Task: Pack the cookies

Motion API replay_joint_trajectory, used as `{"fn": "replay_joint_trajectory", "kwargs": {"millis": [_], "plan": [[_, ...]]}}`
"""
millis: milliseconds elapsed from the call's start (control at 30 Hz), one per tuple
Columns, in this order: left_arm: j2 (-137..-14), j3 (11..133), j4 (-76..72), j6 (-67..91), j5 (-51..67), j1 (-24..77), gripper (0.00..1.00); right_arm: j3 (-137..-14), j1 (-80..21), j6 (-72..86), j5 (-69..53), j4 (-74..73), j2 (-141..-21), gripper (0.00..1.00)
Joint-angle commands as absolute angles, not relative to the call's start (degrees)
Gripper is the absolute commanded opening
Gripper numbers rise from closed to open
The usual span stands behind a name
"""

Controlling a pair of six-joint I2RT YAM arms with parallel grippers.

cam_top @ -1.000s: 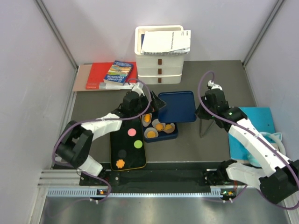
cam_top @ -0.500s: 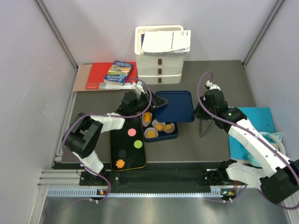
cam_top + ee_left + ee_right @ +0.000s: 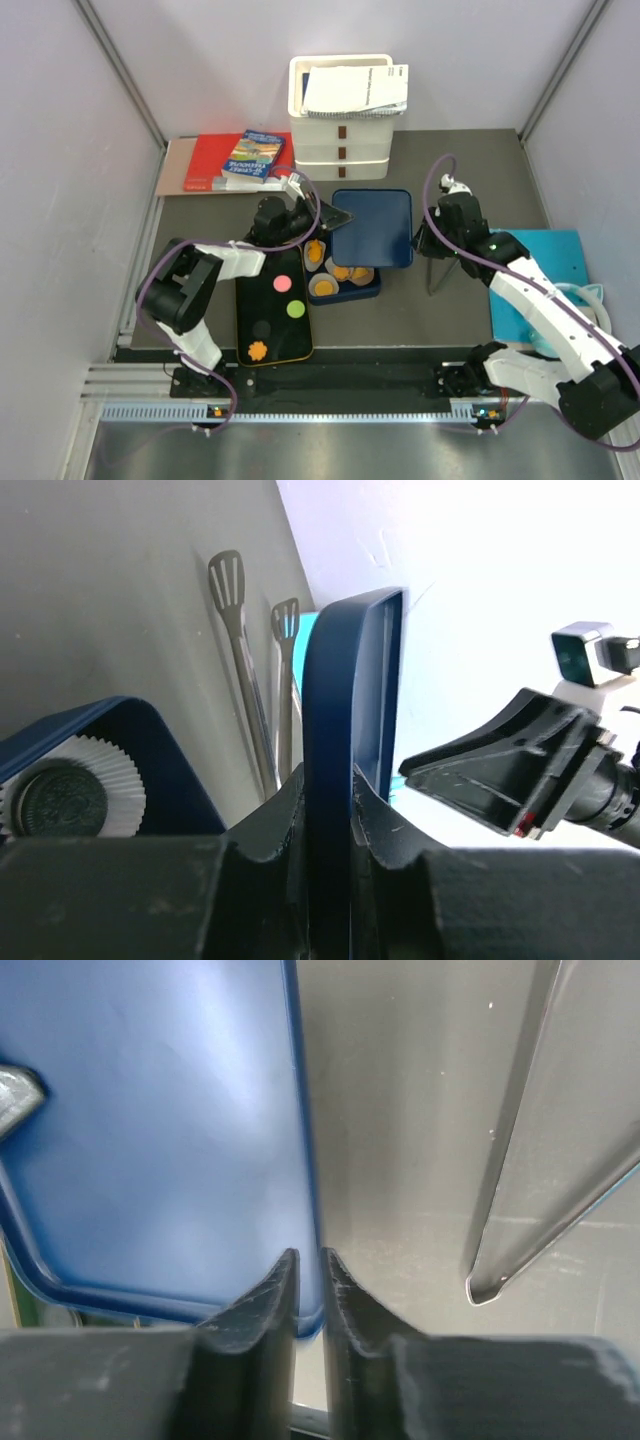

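Several cookies lie on the black tray: pink, green, black and orange. Orange cookies sit in white paper cups inside the blue box. A black cookie in a cup shows in the left wrist view. A blue lid hangs over the box's far half. My left gripper is shut on the lid's left rim. My right gripper is opening to let go of the lid's right rim, jaws narrow.
Metal tongs lie right of the lid, beside a teal mat. White stacked bins with papers stand at the back. Books lie at the back left.
My left gripper has closed on the lid's left rim. The lid has shifted slightly left and now covers more of the box. The right arm barely moved.
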State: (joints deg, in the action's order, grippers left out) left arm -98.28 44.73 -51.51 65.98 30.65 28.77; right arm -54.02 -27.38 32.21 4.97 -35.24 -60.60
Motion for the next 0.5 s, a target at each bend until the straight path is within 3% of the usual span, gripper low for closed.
{"fn": "replay_joint_trajectory", "kwargs": {"millis": [0,33,133,267,400,467], "plan": [[-95.72,46.05,-52.31,62.85,33.13,27.07,0.09,-58.52,-27.86,32.17,3.52,-34.98,-57.75,0.3],[-95.02,46.49,-50.82,61.97,33.22,26.64,0.08,-59.32,-27.86,32.08,2.99,-35.59,-57.48,0.42],[-91.94,49.03,-44.14,57.84,33.48,25.05,0.08,-62.48,-27.86,31.99,1.76,-37.88,-56.26,0.59],[-87.12,53.43,-32.81,48.9,31.91,23.82,0.07,-64.07,-27.86,32.52,0.44,-38.76,-53.53,0.71],[-82.45,59.57,-15.36,38.26,25.24,24.78,0.06,-62.41,-27.86,33.48,-1.58,-37.1,-51.6,0.99],[-78.78,61.43,-8.47,28.37,14.45,28.27,0.05,-61.7,-27.86,34.63,-2.11,-35.95,-51.59,0.99]]}}
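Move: The left fingers pinch the blue lid's left edge, with the cookie box's middle about 14 cm below them, 4 cm back and 2 cm to the right. The black tray lies some 15 cm left of that hand, 13 cm back and 15 cm below. From the right fingers, at the lid's right edge, the box is roughly 14 cm left, 3 cm ahead and 14 cm down; the steel spatulas lie about 9 cm right, 2 cm ahead. Right fingers open wide off the lid, rising about 9 cm, while the left carries it up, left and forward. ##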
